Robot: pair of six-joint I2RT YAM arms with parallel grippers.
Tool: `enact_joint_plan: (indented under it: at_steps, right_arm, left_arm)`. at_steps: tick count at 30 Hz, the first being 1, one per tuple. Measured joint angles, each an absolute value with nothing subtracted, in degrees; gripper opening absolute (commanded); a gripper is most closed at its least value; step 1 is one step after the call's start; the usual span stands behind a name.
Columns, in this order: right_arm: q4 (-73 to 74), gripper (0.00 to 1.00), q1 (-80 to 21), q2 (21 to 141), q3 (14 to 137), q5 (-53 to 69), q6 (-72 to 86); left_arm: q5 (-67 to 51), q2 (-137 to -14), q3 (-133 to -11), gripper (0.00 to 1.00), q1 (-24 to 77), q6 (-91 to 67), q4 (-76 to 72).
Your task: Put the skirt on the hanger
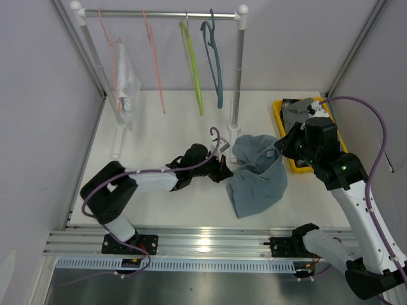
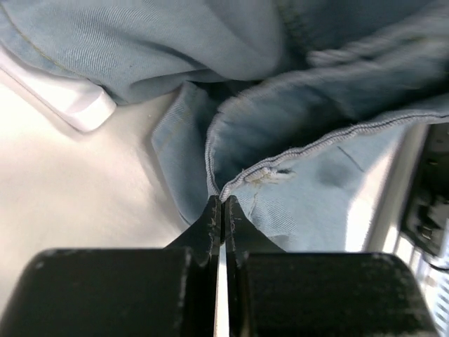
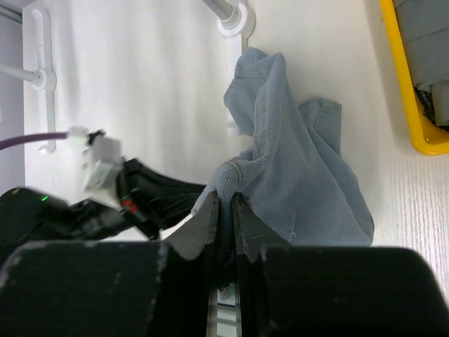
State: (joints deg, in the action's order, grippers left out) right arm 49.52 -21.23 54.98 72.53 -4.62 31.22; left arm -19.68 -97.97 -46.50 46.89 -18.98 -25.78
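The light blue denim skirt lies crumpled on the white table, just in front of the rack's right post. My left gripper reaches in from the left, its jaws shut on the skirt's stitched hem; the fingertips pinch its corner. My right gripper is shut on a raised fold of the skirt, holding it off the table. The arm's purple cable curves up beside the left gripper.
A rack at the back carries two pink hangers, a green one and a teal one. A yellow tray with grey clothes sits at the right. The rack's white foot lies close to the skirt.
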Motion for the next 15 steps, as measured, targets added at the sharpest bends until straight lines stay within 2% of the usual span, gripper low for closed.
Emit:
enact_joint_plan:
  at_steps: [9, 15]
  right_arm:
    - [49.4, 0.00, -19.2, 57.5, 77.7, -4.6, 30.9]
    - [48.6, 0.00, -19.0, 58.6, 82.0, -4.6, 30.9]
  left_arm:
    - [-12.3, -71.2, -44.1, 0.00, 46.9, -18.9, -10.6]
    - [-3.1, -58.0, -50.6, 0.00, 46.9, -17.6, 4.7]
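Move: Both grippers already pinch the denim skirt's waistband. The bulk of the skirt lies about 10 cm to the left gripper's right, 2 cm ahead and 3 cm below. The rack's right foot is some 15 cm ahead of that gripper, 1 cm to its right and 6 cm lower. From the much higher right gripper, the skirt is roughly 7 cm left, 2 cm ahead and 25 cm down; the yellow basket is 14 cm right, 17 cm ahead and 28 cm down. Keep both grippers shut on the waistband and lift the left one steeply, about 19 cm, carrying it some 10 cm left, away from the skirt's bulk, while its wrist tips up and swings counter-clockwise, roughly 15 degrees each. Raise the right gripper too, about 5 cm and slightly forward, tipping its fingers up a little. ##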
